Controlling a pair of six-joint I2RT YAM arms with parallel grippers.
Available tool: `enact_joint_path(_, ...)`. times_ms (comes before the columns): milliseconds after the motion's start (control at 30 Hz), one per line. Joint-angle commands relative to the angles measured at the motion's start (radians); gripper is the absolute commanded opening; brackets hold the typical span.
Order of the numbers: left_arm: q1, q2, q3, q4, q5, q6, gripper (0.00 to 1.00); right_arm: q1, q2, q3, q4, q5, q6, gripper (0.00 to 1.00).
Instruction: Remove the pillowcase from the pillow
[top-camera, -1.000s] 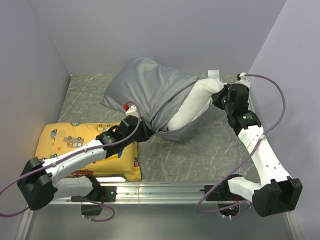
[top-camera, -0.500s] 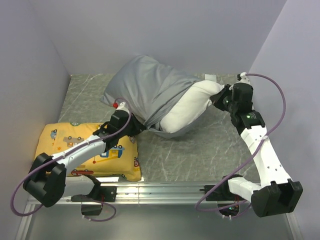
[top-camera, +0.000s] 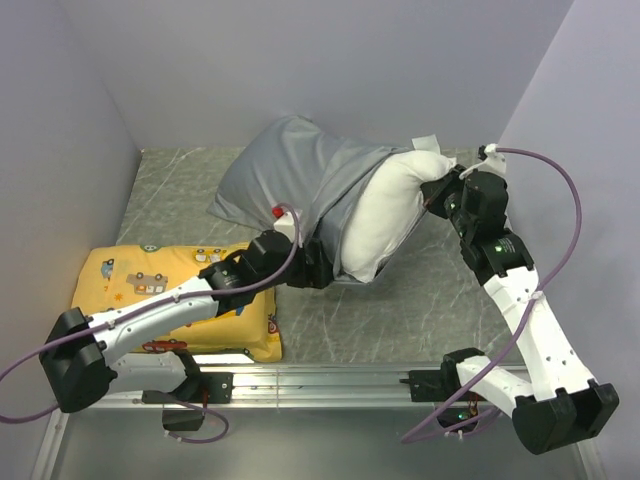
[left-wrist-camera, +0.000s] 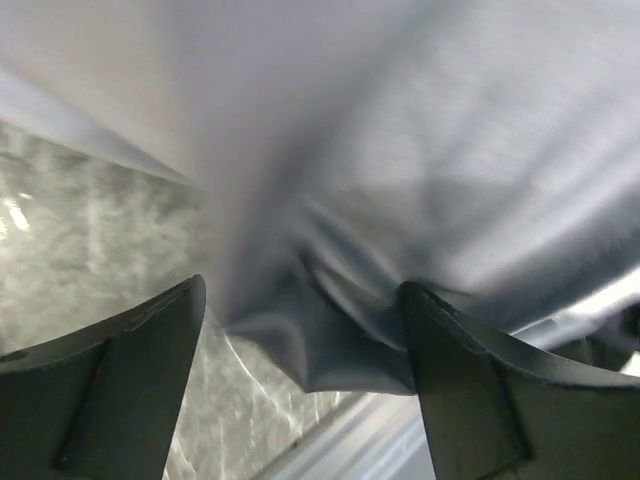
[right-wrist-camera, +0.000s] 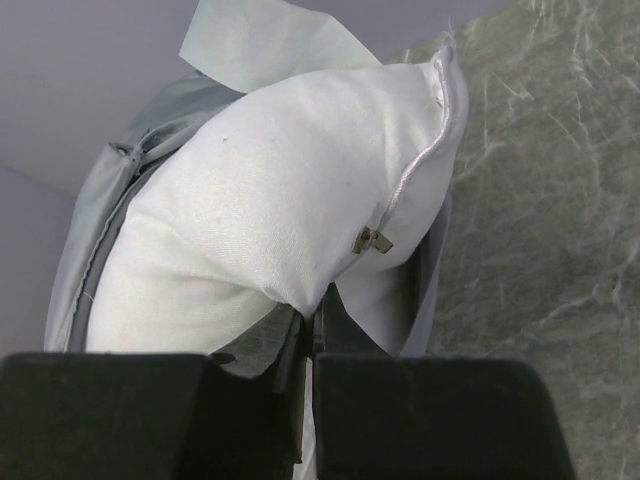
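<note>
The grey pillowcase covers the far left part of the white pillow, whose bare end stands up at the right. My left gripper is at the pillowcase's lower open edge. Its black fingers stand wide apart, and a loose fold of the pillowcase hangs between them, unpinched. My right gripper is shut on a pinch of the pillow below its zipper pull. The grey pillowcase rim wraps the pillow's left side.
A yellow vehicle-print pillow lies at the near left under my left arm. Lilac walls close in the left, back and right. The marbled tabletop shows in front of the pillow. A pale tag sticks up behind the pillow.
My left gripper opened, let go of the pillowcase edge and moved right, back to the pillow. My right gripper has tipped the pillow's white end more upright.
</note>
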Motion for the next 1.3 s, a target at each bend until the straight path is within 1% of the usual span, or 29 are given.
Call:
enact_joint_path(0, -0.067, -0.024, 0.067, -0.034, 0.003, 0.057, 0.86, 0.045, -0.01, 0.058, 0.114, 0.049, -0.005, 0.0)
enact_joint_path(67, -0.094, -0.005, 0.083, -0.041, -0.022, 0.052, 0.87, 0.063, -0.001, 0.07, 0.115, 0.063, -0.003, 0.0)
enact_joint_path(167, -0.128, 0.024, 0.071, -0.01, -0.011, 0.025, 0.85, 0.083, 0.019, 0.093, 0.111, 0.067, -0.002, 0.0)
enact_joint_path(233, -0.147, 0.06, 0.057, -0.007, -0.043, -0.006, 0.81, 0.089, 0.028, 0.112, 0.111, 0.067, -0.001, 0.0)
enact_joint_path(267, -0.153, 0.074, 0.054, -0.019, -0.083, -0.017, 0.77, 0.089, 0.033, 0.119, 0.105, 0.069, -0.003, 0.0)
enact_joint_path(333, -0.153, 0.108, 0.034, -0.06, -0.134, -0.056, 0.59, 0.089, 0.035, 0.139, 0.096, 0.078, -0.008, 0.0)
enact_joint_path(367, -0.15, 0.117, 0.025, -0.074, -0.198, -0.072, 0.5, 0.088, 0.036, 0.145, 0.088, 0.078, -0.008, 0.0)
enact_joint_path(400, -0.142, 0.125, 0.014, -0.087, -0.232, -0.101, 0.35, 0.085, 0.035, 0.153, 0.08, 0.078, -0.009, 0.0)
enact_joint_path(433, -0.124, 0.134, -0.008, -0.106, -0.247, -0.118, 0.26, 0.077, 0.036, 0.165, 0.074, 0.074, -0.006, 0.0)
enact_joint_path(467, -0.066, 0.137, -0.023, -0.104, -0.249, -0.133, 0.19, 0.051, 0.033, 0.168, 0.065, 0.051, -0.005, 0.0)
enact_joint_path(500, -0.031, 0.134, -0.044, -0.09, -0.222, -0.152, 0.08, 0.028, 0.033, 0.167, 0.065, 0.029, 0.011, 0.0)
enact_joint_path(533, 0.008, 0.127, -0.087, -0.05, -0.203, -0.159, 0.04, 0.005, 0.021, 0.161, 0.065, 0.003, 0.02, 0.0)
enact_joint_path(567, 0.069, 0.125, -0.104, -0.032, -0.183, -0.161, 0.03, -0.054, 0.016, 0.152, 0.08, -0.076, 0.034, 0.0)
enact_joint_path(667, 0.117, 0.172, -0.108, -0.004, -0.206, -0.156, 0.03, -0.13, -0.004, 0.11, 0.132, -0.234, 0.1, 0.0)
enact_joint_path(733, 0.134, 0.232, -0.068, -0.021, -0.252, -0.165, 0.01, -0.132, -0.011, 0.116, 0.117, -0.227, 0.098, 0.0)
enact_joint_path(767, 0.175, 0.24, -0.065, -0.012, -0.252, -0.173, 0.01, -0.133, -0.016, 0.116, 0.096, -0.214, 0.083, 0.0)
enact_joint_path(800, 0.206, 0.235, -0.086, 0.014, -0.228, -0.182, 0.01, -0.144, -0.021, 0.116, 0.083, -0.181, 0.075, 0.0)
enact_joint_path(833, 0.241, 0.214, -0.104, 0.048, -0.176, -0.19, 0.01, -0.156, -0.03, 0.11, 0.074, -0.181, 0.072, 0.0)
enact_joint_path(867, 0.311, 0.203, -0.12, 0.085, -0.154, -0.21, 0.0, -0.175, -0.034, 0.103, 0.068, -0.187, 0.072, 0.0)
enact_joint_path(967, 0.417, 0.171, -0.13, 0.087, -0.138, -0.224, 0.01, -0.273, -0.047, 0.064, 0.063, -0.232, 0.089, 0.0)
enact_joint_path(1033, 0.456, 0.157, -0.12, 0.081, -0.149, -0.228, 0.01, -0.344, -0.042, 0.029, 0.068, -0.268, 0.101, 0.0)
enact_joint_path(1067, 0.488, 0.153, -0.117, 0.088, -0.131, -0.228, 0.02, -0.368, -0.041, 0.015, 0.082, -0.284, 0.115, 0.0)
enact_joint_path(1133, 0.505, 0.15, -0.115, 0.138, -0.088, -0.225, 0.01, -0.405, -0.025, -0.026, 0.1, -0.313, 0.123, 0.0)
enact_joint_path(1167, 0.495, 0.153, -0.115, 0.157, -0.047, -0.203, 0.0, -0.411, -0.018, -0.035, 0.108, -0.313, 0.12, 0.0)
enact_joint_path(1233, 0.449, 0.183, -0.08, 0.144, -0.069, -0.189, 0.0, -0.412, 0.008, -0.063, 0.115, -0.308, 0.115, 0.0)
enact_joint_path(1267, 0.386, 0.194, -0.071, 0.142, -0.117, -0.176, 0.0, -0.412, 0.016, -0.074, 0.129, -0.312, 0.112, 0.0)
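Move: The loose hem of the grey pillowcase hangs almost at the open left gripper's fingertips, about 6 cm below. From that gripper, the white pillow's middle is some 9 cm ahead and 14 cm right at about its height, the pillowcase's closed end 27 cm ahead, 8 cm left and 12 cm lower, and the yellow cushion 35 cm left, 2 cm back and 14 cm below. From the right gripper, shut on the pillow's corner, the hem is about 21 cm left, 11 cm back and 20 cm below. Ease the open left gripper about 5 cm back and right, then drop it, shutting the fingers on the pillowcase near its hem. With that pinch, haul the cloth some 15 cm forward and nearly as far left, swinging counter-clockwise. Keep the right grip on the pillow's corner: drift 2 cm left, then draw right and down about 7 cm, tipping the fingers down. ##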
